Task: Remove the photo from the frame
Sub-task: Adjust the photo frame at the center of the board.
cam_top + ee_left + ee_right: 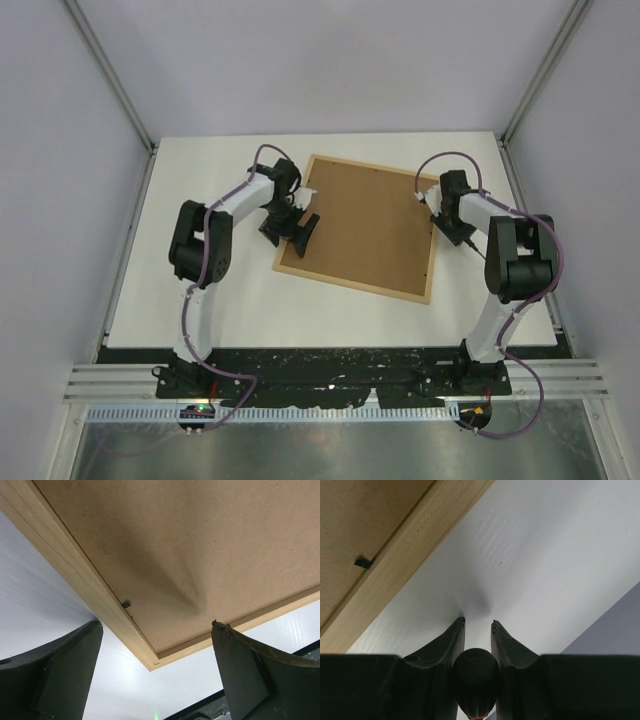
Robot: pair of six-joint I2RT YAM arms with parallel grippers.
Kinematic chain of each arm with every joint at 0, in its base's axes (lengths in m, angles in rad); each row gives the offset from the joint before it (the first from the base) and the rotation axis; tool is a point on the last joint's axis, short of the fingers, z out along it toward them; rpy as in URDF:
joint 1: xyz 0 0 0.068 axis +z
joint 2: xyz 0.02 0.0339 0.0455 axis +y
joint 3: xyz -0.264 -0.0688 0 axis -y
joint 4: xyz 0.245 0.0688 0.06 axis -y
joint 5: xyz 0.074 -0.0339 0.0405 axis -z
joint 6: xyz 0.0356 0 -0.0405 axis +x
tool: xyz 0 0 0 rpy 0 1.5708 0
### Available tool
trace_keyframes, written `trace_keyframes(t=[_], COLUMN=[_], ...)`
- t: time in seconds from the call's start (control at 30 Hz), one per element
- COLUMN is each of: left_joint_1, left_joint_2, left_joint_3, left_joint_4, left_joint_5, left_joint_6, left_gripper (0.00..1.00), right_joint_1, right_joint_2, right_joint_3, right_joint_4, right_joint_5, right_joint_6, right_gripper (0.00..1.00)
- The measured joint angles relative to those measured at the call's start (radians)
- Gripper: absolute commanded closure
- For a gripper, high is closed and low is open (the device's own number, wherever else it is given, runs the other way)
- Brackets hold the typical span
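The frame (365, 225) lies face down on the white table (200, 300), its brown fibreboard back up and its light-wood rim (107, 607) around it. The photo is hidden beneath the back. My left gripper (290, 232) hangs open over the frame's left edge, and the near-left corner (150, 666) shows between its wide-apart fingers (65, 670). My right gripper (478, 621) is just off the frame's right rim (415, 550), tips down at the table. It is shut on a dark round-ended tool (476, 680) wedged deep between its jaws.
Small black retaining tabs (126, 604) sit on the back along the rim, one also by the right edge (364, 562). Grey enclosure walls (90, 150) stand left, right and behind. The table's dark near edge (205, 707) lies close to the frame's corner.
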State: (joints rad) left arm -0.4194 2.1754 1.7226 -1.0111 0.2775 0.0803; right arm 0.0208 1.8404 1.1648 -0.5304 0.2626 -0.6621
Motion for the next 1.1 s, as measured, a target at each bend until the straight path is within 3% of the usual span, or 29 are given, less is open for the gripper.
trace_keyframes(t=[0.27, 0.57, 0.83, 1.1], left_joint_1=[0.004, -0.006, -0.021, -0.103], left_joint_2=[-0.074, -0.241, -0.298, -0.333], left_joint_3=[-0.124, -0.383, -0.412, -0.424], left_joint_4=[0.062, 0.141, 0.165, 0.212], left_joint_5=[0.102, 0.205, 0.248, 0.331], left_joint_6=[-0.036, -0.086, -0.114, -0.126], left_gripper=[0.07, 0.07, 0.07, 0.06], right_joint_1=[0.007, 0.061, 0.081, 0.109], right_joint_2=[0.056, 0.196, 0.249, 0.309], right_joint_3=[0.052, 0.256, 0.370, 0.500], right_joint_4=[0.033, 0.022, -0.009, -0.031], right_joint_5=[0.015, 0.023, 0.032, -0.007], right_joint_6=[0.003, 0.014, 0.021, 0.037], right_gripper=[0.92, 0.92, 0.92, 0.92])
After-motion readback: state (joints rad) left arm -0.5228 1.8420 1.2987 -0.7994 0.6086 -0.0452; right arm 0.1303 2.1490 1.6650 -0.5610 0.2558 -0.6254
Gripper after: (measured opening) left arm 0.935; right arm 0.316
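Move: My left hand is open around the frame's left border. The near-left corner lies about 5 cm back and 3 cm left, 2 cm below the fingertips, and a black clip sits some 2 cm ahead and 1 cm left. My right hand, still holding the tool, is outside the right border, low over the board. From it the frame's far-right corner is roughly 17 cm ahead and 5 cm left, the near-right corner 16 cm back and 7 cm left. My left hand draws the near-left part of the frame back towards me, about 8 cm, then rises and slides right as it goes on back, its fingers staying wide and tilting some 20 degrees to point more rightward. Meanwhile I send my right hand about 13 cm forward and 6 cm left, up beside the right border towards the far-right corner, rising slightly late on and keeping the tool gripped. ##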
